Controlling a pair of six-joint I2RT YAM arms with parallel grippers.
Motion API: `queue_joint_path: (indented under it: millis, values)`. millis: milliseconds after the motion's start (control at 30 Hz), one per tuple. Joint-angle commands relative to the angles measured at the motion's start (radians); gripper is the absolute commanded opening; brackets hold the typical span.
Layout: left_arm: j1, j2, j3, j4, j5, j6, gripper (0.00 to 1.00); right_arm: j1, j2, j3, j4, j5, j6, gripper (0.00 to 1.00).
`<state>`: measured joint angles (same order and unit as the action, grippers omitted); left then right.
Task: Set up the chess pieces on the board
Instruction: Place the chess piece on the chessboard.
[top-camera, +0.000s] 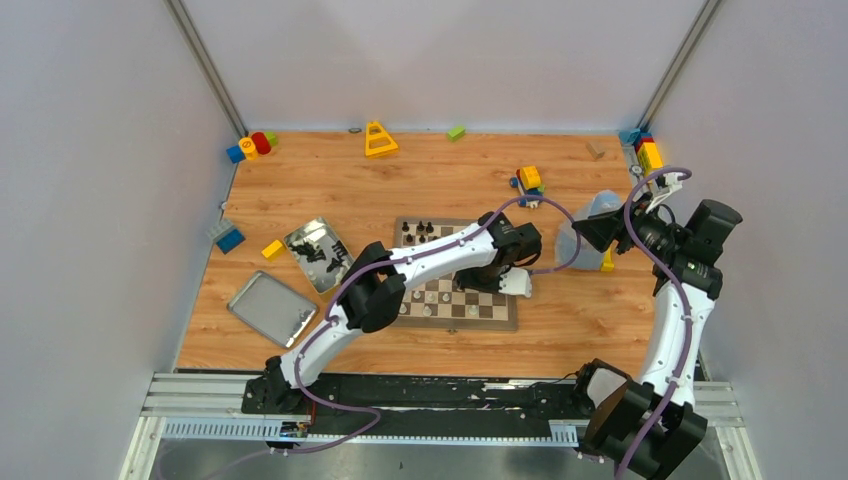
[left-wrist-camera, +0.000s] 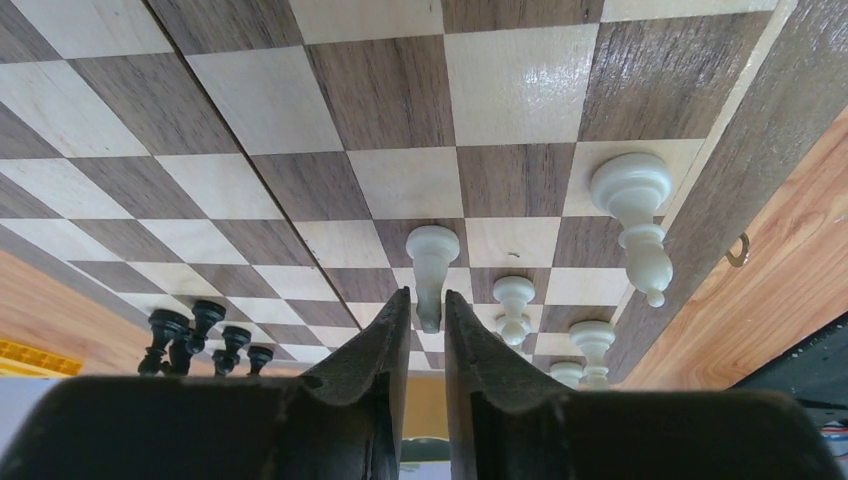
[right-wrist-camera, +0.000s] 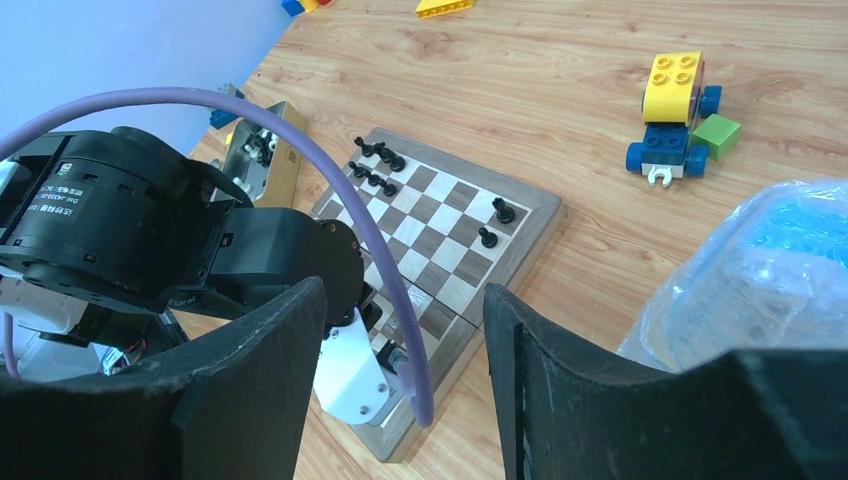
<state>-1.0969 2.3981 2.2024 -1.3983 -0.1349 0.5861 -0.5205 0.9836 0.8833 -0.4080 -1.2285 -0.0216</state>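
The board (top-camera: 450, 296) lies mid-table, checks dark brown and cream (left-wrist-camera: 400, 120) (right-wrist-camera: 440, 215). My left gripper (top-camera: 502, 281) hangs over its right side. In the left wrist view its jaws (left-wrist-camera: 428, 295) stand narrowly open on either side of the head of a white knight (left-wrist-camera: 432, 250), which stands on a square with a thin gap each side. More white pieces (left-wrist-camera: 632, 195) (left-wrist-camera: 514, 295) line the front edge. Black pieces (left-wrist-camera: 190, 335) (top-camera: 420, 232) cluster at the far corner. My right gripper (top-camera: 592, 232) (right-wrist-camera: 405, 290) is raised at the right, open and empty.
A silver tin (top-camera: 318, 252) holding black pieces and its flat lid (top-camera: 270, 308) lie left of the board. A clear plastic bag (right-wrist-camera: 760, 270) sits under the right gripper. A yellow and blue toy car (right-wrist-camera: 675, 110) and scattered blocks (top-camera: 379, 140) lie behind the board.
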Motion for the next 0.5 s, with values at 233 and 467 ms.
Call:
queue_joint_path:
  millis: [233, 467]
  values:
    - [-0.008, -0.125, -0.031, 0.110, -0.058, 0.004, 0.52, -0.007, 0.010, -0.001, 0.011, -0.023, -0.023, 0.60]
    - [0.062, -0.428, -0.305, 0.296, -0.042, -0.011, 0.67, -0.013, -0.012, 0.035, 0.012, 0.036, -0.003, 0.61]
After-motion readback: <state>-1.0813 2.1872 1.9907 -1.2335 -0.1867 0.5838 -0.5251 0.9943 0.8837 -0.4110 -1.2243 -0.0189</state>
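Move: The left hand is down over the near half of the board, its fingers on either side of the white piece just set there, whose middle is about 2 cm below the hand point. One white piece stands roughly 3 cm back and 3 cm left of the hand, another about 5 cm back and 3 cm right, both at the same height. For the right hand, the piece just set down lies some 24 cm left, 4 cm back and 22 cm below. Opening first, almost in place, the left hand spreads its fingers from about a quarter to two-thirds open on both sides of the white piece. It then lifts quickly, about 3.5 cm up and a little forward, drawing off the head of the piece while the wrist tilts some 10 degrees so the fingertips swing forward. ##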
